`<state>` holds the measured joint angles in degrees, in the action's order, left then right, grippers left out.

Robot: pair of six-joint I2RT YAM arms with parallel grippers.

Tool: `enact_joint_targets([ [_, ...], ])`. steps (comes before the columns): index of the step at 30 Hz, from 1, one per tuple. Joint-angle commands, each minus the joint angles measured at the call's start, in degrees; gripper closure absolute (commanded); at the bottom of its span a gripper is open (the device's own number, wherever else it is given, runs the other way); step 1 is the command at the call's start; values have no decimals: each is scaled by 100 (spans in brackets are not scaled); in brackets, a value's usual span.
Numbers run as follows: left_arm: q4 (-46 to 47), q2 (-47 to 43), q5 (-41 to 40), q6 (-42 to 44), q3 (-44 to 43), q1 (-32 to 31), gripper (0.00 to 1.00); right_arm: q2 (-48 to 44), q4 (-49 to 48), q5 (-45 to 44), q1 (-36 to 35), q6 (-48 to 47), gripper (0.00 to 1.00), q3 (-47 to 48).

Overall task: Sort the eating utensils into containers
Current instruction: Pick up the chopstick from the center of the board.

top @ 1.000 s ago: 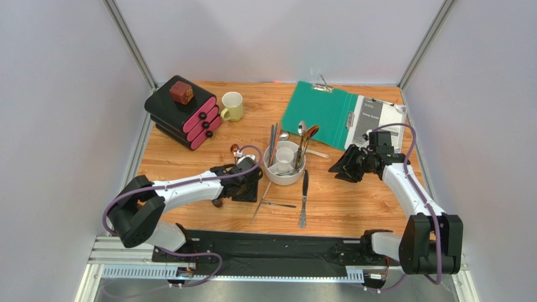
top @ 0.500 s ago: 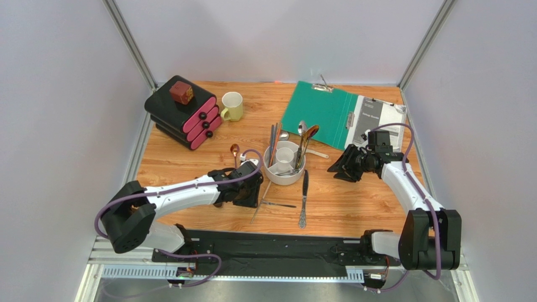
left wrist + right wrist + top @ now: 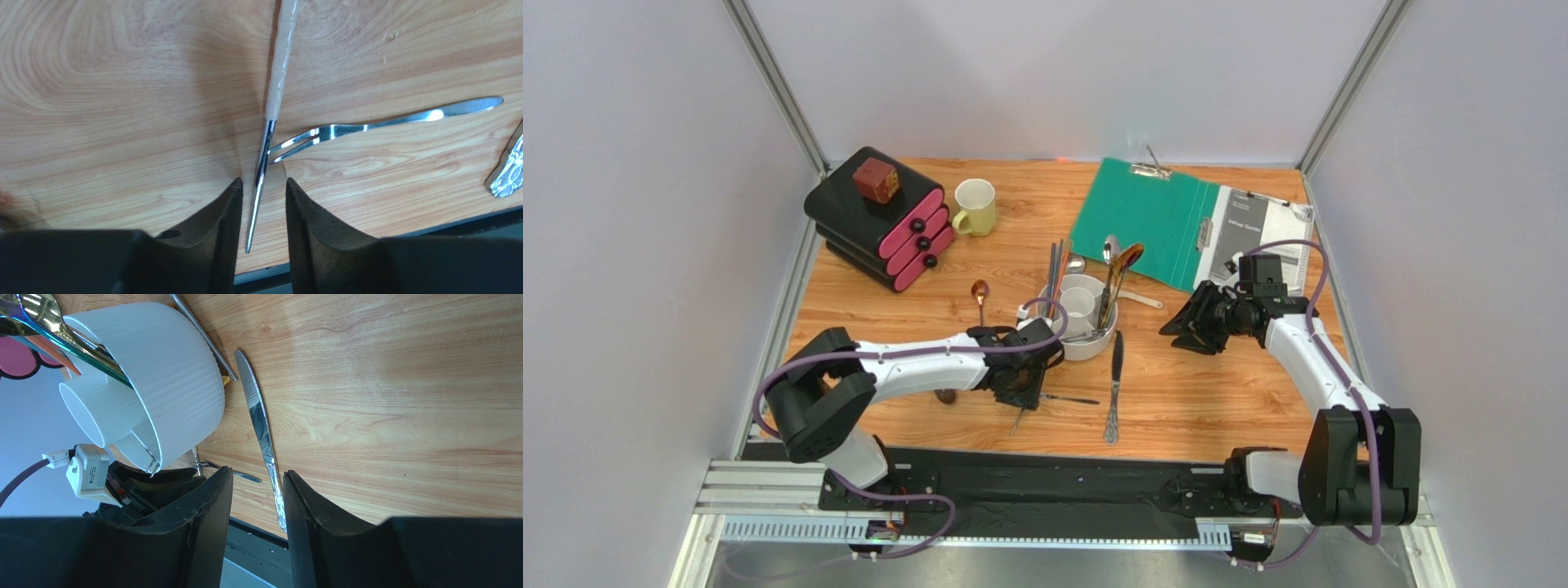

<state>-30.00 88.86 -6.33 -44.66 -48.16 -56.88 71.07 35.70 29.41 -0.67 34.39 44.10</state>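
A slim chopstick (image 3: 265,153) with a pale handle and silver tip lies on the wood. My left gripper (image 3: 264,180) is open and straddles that tip, with a gap on each side. Beside it lies a small silver fork (image 3: 368,127). The round white container (image 3: 1078,316) holds several utensils and stands just beyond my left gripper (image 3: 1026,386). A silver knife (image 3: 1114,386) lies to its right, and a copper spoon (image 3: 979,294) to its left. My right gripper (image 3: 1173,331) hangs open and empty right of the container (image 3: 166,373), with the knife (image 3: 258,425) seen past its fingers.
A pale yellow mug (image 3: 973,206) and a black stack of pink-fronted drawers (image 3: 879,221) stand at the back left. A green clipboard folder (image 3: 1149,221) with papers (image 3: 1259,239) lies at the back right. A black rail (image 3: 1038,490) runs along the near edge.
My left arm has swung right, from beside the container to over the chopstick's tip, and its jaws have narrowed. The right arm has not moved.
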Motion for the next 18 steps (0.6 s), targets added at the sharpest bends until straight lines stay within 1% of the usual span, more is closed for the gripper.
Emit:
enact_joint_targets([
  [1, -259, 588, -220, -112, -211, -95, 75, -23, -204, 135, 5, -82, 59, 90],
  [4, -357, 791, -158, -200, -212, -95, 83, -14, -204, 144, 14, -82, 59, 99],
  [6, -366, 721, -123, -244, -141, -95, 84, -23, -204, 135, 5, -82, 59, 99],
  [8, -462, 633, -141, -280, -27, -95, 87, -14, -204, 135, 14, -73, 59, 99],
  [11, -700, 484, -193, -288, 79, -95, 99, -5, -230, 144, 5, -73, 59, 108],
  [18, -1218, -262, -482, -604, 500, -95, 100, 39, -274, 162, 14, -29, 59, 143],
])
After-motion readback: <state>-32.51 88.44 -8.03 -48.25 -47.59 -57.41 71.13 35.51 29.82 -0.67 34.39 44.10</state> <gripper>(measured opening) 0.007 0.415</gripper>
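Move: The left hand hovers low over the chopstick's thin metal end; the chopstick's middle lies about 7 cm ahead, 2 cm right and 1 cm below. The small fork's middle is about 6 cm right and 2 cm ahead; the knife's, 14 cm right and 5 cm ahead; the white bowl's, some 17 cm ahead and 9 cm right. From the idle right hand, the chopstick lies about 22 cm left, 2 cm back and 9 cm below. The left hand, its fingers pointing down on either side of the chopstick's metal end, eases about 1 cm right and slightly forward while they close from under half open, sinking barely at all. It then turns back and travels some 2 cm left and 1 cm back, away from the small fork, as the fingers shut fully and pinch the chopstick, drawing it along at table level. ##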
